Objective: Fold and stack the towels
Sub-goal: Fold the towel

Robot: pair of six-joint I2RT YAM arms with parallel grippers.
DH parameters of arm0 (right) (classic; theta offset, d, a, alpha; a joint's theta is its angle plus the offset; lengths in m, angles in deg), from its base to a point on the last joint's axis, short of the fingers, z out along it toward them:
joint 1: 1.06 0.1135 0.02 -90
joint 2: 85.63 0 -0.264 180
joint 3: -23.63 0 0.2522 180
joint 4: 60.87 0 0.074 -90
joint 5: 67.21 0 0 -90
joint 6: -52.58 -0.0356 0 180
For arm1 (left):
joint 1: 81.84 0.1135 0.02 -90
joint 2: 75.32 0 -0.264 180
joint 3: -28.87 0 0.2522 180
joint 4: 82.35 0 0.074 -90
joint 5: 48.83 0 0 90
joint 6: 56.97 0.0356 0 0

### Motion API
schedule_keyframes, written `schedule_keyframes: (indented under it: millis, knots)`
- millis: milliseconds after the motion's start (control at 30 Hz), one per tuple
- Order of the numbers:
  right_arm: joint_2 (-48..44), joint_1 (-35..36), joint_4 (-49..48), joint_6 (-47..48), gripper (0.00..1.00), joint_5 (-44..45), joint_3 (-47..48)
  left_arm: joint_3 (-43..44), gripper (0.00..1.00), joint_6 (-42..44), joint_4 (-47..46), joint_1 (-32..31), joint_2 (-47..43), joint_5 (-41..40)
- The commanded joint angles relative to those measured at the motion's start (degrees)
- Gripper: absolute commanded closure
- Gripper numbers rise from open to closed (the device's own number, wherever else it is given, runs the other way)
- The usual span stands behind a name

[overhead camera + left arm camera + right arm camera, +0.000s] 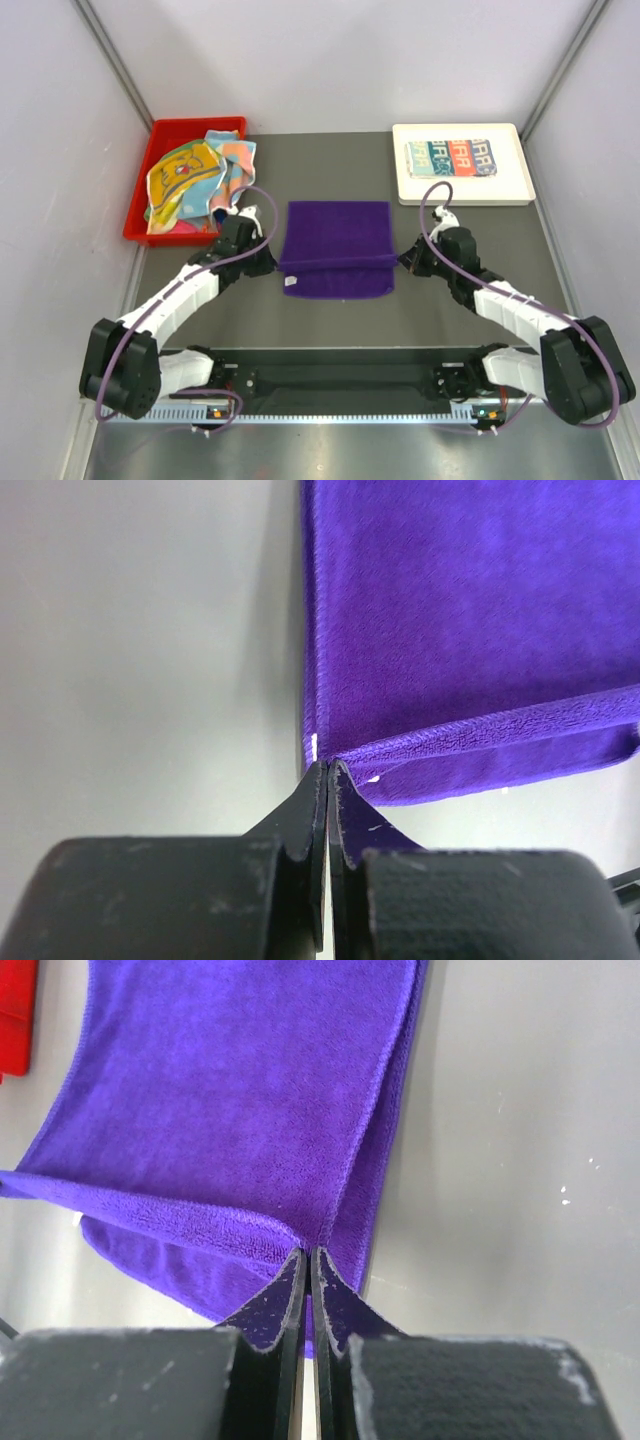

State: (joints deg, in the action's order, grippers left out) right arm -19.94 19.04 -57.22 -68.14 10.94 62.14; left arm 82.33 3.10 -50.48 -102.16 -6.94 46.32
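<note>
A deep purple towel lies flat mid-table, and its near edge is raised into a taut fold line between the two grippers. My left gripper is shut on the towel's left corner; in the left wrist view the closed tips pinch the purple cloth. My right gripper is shut on the right corner, its tips biting the hem of the same towel. A folded teal, orange and white lettered towel rests in the white tray. Several loose multicoloured towels fill the red bin.
The red bin stands at the back left, close to the left arm's wrist. The white tray sits at the back right. White walls close in on both sides and the back. The arms' base rail runs along the near edge.
</note>
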Motion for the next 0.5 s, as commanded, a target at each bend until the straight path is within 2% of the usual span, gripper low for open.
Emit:
schedule_keyframes:
  millis: [0,433,467]
  knots:
    - [0.8,0.4,-3.3,-0.1,1.00,0.7,-1.5,-2.9,1.00,-0.2,-1.8,-0.2,0.3,-0.2]
    - [5.8,0.6,-9.8,-1.1,1.00,-0.3,-5.7,-7.3,1.00,-1.2,-7.4,-1.7,6.9,-0.4]
    - [5.7,0.6,-9.9,-1.0,0.97,-0.4,-5.9,-7.3,1.00,-1.2,-7.3,-1.7,6.8,-0.3]
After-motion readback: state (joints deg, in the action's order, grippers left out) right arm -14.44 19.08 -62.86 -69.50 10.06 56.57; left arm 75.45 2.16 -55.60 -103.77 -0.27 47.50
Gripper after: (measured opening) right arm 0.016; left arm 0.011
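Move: At both ends of the purple towel's raised edge, each hand holds a corner. The lower layer's near left corner lies about 6 cm back, 1 cm right and 8 cm below the left hand, with the white label some 2 cm back and 3 cm right. The near right corner mirrors it, 6 cm back, 1 cm left and 8 cm below the right hand. The red bin stands roughly 18 cm ahead and 17 cm left of the left hand; the white tray sits 23 cm ahead and 14 cm right of the right hand. Lowering together, both hands carry the pinched edge of the purple towel down over its lower layer and draw it back towards the near corners. The left sinks about 6 cm and comes back 3, the right goes down 5 and back 2, easing off at the end. Fingers tip slightly steeper and keep their hold. ##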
